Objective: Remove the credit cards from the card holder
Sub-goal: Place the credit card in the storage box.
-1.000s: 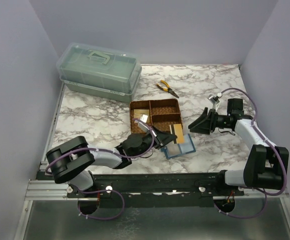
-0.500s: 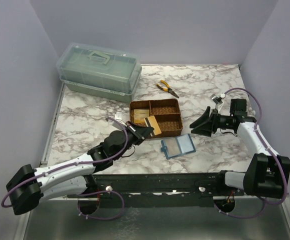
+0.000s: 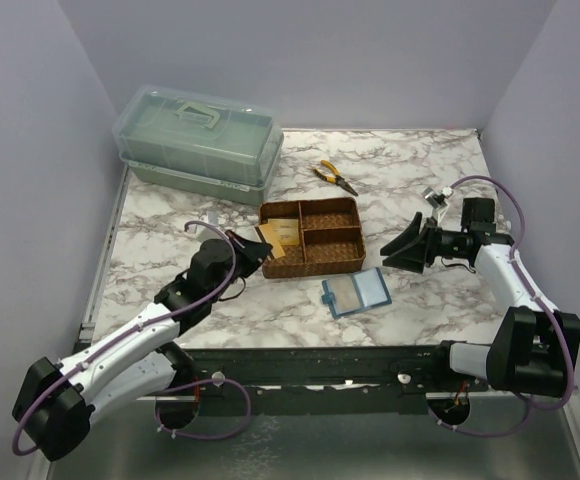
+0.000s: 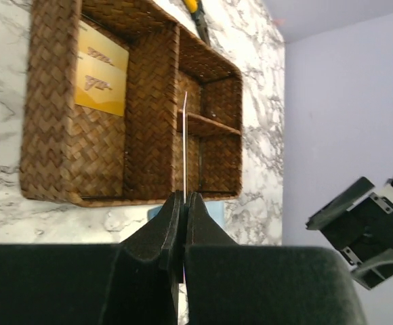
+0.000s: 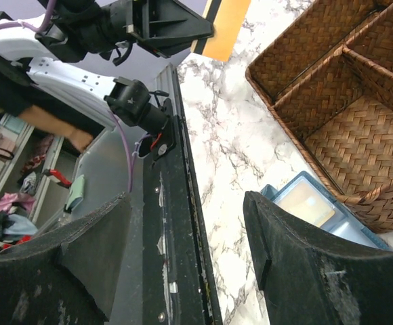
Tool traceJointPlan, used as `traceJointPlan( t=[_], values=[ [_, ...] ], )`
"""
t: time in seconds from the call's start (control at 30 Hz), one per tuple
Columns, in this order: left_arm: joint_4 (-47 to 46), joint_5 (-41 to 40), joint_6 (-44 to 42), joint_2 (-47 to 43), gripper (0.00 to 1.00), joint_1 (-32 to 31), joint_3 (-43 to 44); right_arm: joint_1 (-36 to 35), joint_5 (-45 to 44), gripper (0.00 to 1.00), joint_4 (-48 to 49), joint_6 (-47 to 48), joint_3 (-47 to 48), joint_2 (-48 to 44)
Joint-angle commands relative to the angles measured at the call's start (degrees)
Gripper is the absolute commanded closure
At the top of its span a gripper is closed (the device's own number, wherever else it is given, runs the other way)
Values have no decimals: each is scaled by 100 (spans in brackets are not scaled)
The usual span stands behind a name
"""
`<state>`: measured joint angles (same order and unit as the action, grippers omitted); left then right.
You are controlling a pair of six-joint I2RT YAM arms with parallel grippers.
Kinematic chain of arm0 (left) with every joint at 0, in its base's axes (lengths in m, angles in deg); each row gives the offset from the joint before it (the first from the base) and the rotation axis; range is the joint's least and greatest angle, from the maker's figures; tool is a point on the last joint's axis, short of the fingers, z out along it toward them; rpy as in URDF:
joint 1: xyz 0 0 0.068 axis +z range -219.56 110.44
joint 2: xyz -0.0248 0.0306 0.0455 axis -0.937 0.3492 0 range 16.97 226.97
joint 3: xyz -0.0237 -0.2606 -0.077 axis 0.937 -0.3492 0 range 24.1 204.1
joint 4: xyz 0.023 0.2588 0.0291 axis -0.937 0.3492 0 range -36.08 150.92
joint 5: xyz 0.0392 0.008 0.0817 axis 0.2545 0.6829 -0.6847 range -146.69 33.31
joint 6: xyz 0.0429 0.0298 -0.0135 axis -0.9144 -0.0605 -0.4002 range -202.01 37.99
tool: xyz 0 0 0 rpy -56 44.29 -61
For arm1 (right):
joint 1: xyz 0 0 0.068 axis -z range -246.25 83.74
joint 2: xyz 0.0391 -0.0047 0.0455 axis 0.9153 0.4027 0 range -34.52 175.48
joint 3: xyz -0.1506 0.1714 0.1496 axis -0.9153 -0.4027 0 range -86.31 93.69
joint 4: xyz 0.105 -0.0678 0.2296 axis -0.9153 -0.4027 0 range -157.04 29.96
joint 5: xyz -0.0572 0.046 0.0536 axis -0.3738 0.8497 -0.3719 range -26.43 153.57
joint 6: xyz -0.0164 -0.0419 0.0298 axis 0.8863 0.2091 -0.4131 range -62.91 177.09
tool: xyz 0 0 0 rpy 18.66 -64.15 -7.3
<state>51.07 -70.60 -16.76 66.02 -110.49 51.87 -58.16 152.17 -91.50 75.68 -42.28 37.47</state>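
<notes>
My left gripper (image 3: 253,251) is shut on a gold credit card (image 3: 266,238), holding it on edge at the left end of the brown woven tray (image 3: 313,267). In the left wrist view that held card (image 4: 184,142) shows as a thin upright line above my shut left gripper (image 4: 184,198). From the right wrist it is a gold card (image 5: 228,26) with a dark stripe. Two other yellow cards lie overlapping in the tray's left compartment. The teal-blue card holder (image 3: 356,292) (image 5: 310,206) lies open on the marble in front of the tray. My right gripper (image 3: 406,251) (image 5: 186,202) hangs open and empty to the holder's right.
A green lidded plastic box (image 3: 199,141) stands at the back left. Yellow-handled pliers (image 3: 333,177) lie behind the tray. The woven tray (image 4: 47,135) (image 5: 332,88) has three compartments. The black front rail (image 5: 176,223) runs along the table's near edge.
My left arm has swung left, carrying the card from over the card holder to the tray's left end. The right arm has barely shifted.
</notes>
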Motion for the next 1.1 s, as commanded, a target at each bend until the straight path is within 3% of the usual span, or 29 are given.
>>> traceJointPlan(
  t=[0.0, 0.27, 0.63, 0.77, 0.97, 1.07],
  values=[
    [109, 699, -338, 270, 100, 415, 226, 66, 64, 26, -114, 155, 97, -35],
    [-330, 1744, -498, 1061, 100, 1145, 289, 95, 102, 26, -147, 194, 103, 2],
    [-681, 1439, 287, 2106, 100, 1318, 596, 122, 158, 26, -185, 248, 108, 85],
    [-872, 979, 863, 2308, 100, 1281, 601, 130, 167, 26, -207, 258, 119, 126],
    [-881, -705, 1544, 2223, 100, 801, 651, 138, 170, 26, -220, 271, 121, 124],
    [-849, -1119, 1837, 2370, 100, 662, 723, 145, 174, 26, -220, 269, 123, 122]
  ],
)
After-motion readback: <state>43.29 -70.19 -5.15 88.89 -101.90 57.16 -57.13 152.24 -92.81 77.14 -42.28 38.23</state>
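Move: The left hand, holding a credit card, is near the front-left corner of the woven storage box. The box's left compartment is about 9 cm ahead, 3 cm right and 14 cm below. The cards already in it are some 11 cm ahead and 4 cm right. The open card holder is roughly 24 cm right and 4 cm back. From the right hand, the compartment is about 13 cm forward, 24 cm left and 16 cm down. Keeping the credit card pinched between closed fingertips, the left hand carries it forward some 7 cm and down about 6 cm, in towards the storage box's left compartment. Its fingers tip down about 15 degrees on the way; at the end the hand swings counter-clockwise by nearly as much and lifts about a centimetre. ##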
